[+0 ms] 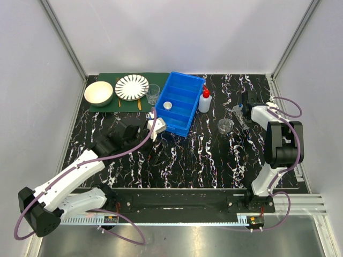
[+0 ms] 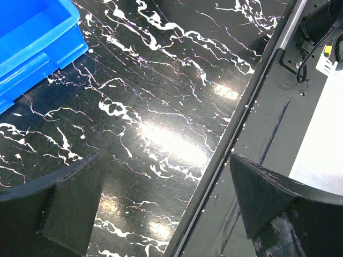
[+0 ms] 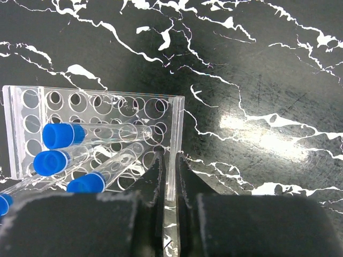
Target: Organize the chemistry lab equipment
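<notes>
My right gripper [image 3: 170, 167] is shut on the side wall of the clear plastic tube rack [image 3: 96, 131], which holds several clear blue-capped tubes [image 3: 64, 134]. In the top view this gripper [image 1: 246, 107] and rack [image 1: 239, 115] are at the right of the table. A small clear beaker [image 1: 225, 126] stands just left of the rack. The white red-nozzled squeeze bottle [image 1: 204, 100] stands beside the blue bin [image 1: 188, 91]. A small round lid [image 1: 168, 105] lies inside the bin. My left gripper [image 1: 157, 124] [image 2: 167, 160] is open and empty, at the bin's near left corner.
A green mat [image 1: 107, 105] at the back left carries a cream bowl [image 1: 99, 92], a striped plate [image 1: 132, 87] and a clear glass [image 1: 153, 93]. The bin's corner [image 2: 37, 43] shows in the left wrist view, with the table's front rail [image 2: 241, 128] to the right.
</notes>
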`<control>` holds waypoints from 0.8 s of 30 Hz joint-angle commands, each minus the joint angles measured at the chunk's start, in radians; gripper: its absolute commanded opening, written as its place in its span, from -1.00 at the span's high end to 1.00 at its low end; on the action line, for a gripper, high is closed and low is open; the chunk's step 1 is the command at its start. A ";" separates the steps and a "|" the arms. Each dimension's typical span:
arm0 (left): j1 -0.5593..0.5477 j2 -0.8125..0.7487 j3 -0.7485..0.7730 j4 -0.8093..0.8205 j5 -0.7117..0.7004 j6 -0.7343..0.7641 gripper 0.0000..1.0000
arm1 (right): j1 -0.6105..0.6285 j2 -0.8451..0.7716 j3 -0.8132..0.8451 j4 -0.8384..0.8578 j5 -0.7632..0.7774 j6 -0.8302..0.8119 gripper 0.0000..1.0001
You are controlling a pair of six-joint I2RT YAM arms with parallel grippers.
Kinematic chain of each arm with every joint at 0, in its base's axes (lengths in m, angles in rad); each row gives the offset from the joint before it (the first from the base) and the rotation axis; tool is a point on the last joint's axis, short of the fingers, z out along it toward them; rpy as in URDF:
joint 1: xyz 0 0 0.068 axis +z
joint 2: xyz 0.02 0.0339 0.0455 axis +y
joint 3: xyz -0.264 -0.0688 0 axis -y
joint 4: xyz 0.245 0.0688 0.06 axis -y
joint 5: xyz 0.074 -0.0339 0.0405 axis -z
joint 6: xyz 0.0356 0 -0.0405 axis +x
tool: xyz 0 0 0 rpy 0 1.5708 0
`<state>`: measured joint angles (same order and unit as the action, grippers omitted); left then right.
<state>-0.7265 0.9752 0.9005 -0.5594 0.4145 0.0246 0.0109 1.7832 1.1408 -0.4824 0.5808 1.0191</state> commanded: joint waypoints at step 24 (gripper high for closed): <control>-0.004 -0.023 0.002 0.018 -0.042 0.000 -0.98 | 0.037 -0.279 -0.018 -0.019 -0.056 -0.157 0.15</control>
<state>-0.7265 0.9749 0.9005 -0.5598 0.4118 0.0246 0.0147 1.6466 1.1282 -0.4992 0.5449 0.9169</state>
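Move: The right hand has its closed fingers on the back end plate of the clear tube rack; the rack's middle lies about 6 cm ahead of the hand, 3 cm to its left and 2 cm lower. The glass beaker stands level with the hand, about 11 cm to its left, and the wash bottle some 11 cm ahead and 23 cm left. From the idle left hand the rack is roughly 28 cm ahead, 40 cm right and 18 cm below. The right hand lets go of the rack's back end plate, its fingers opening from nearly shut to a bit under half while it first stays in place. Still opening, it then lifts about 4 cm almost straight up, off the rack, with the wrist turning only some 5 degrees counter-clockwise. ##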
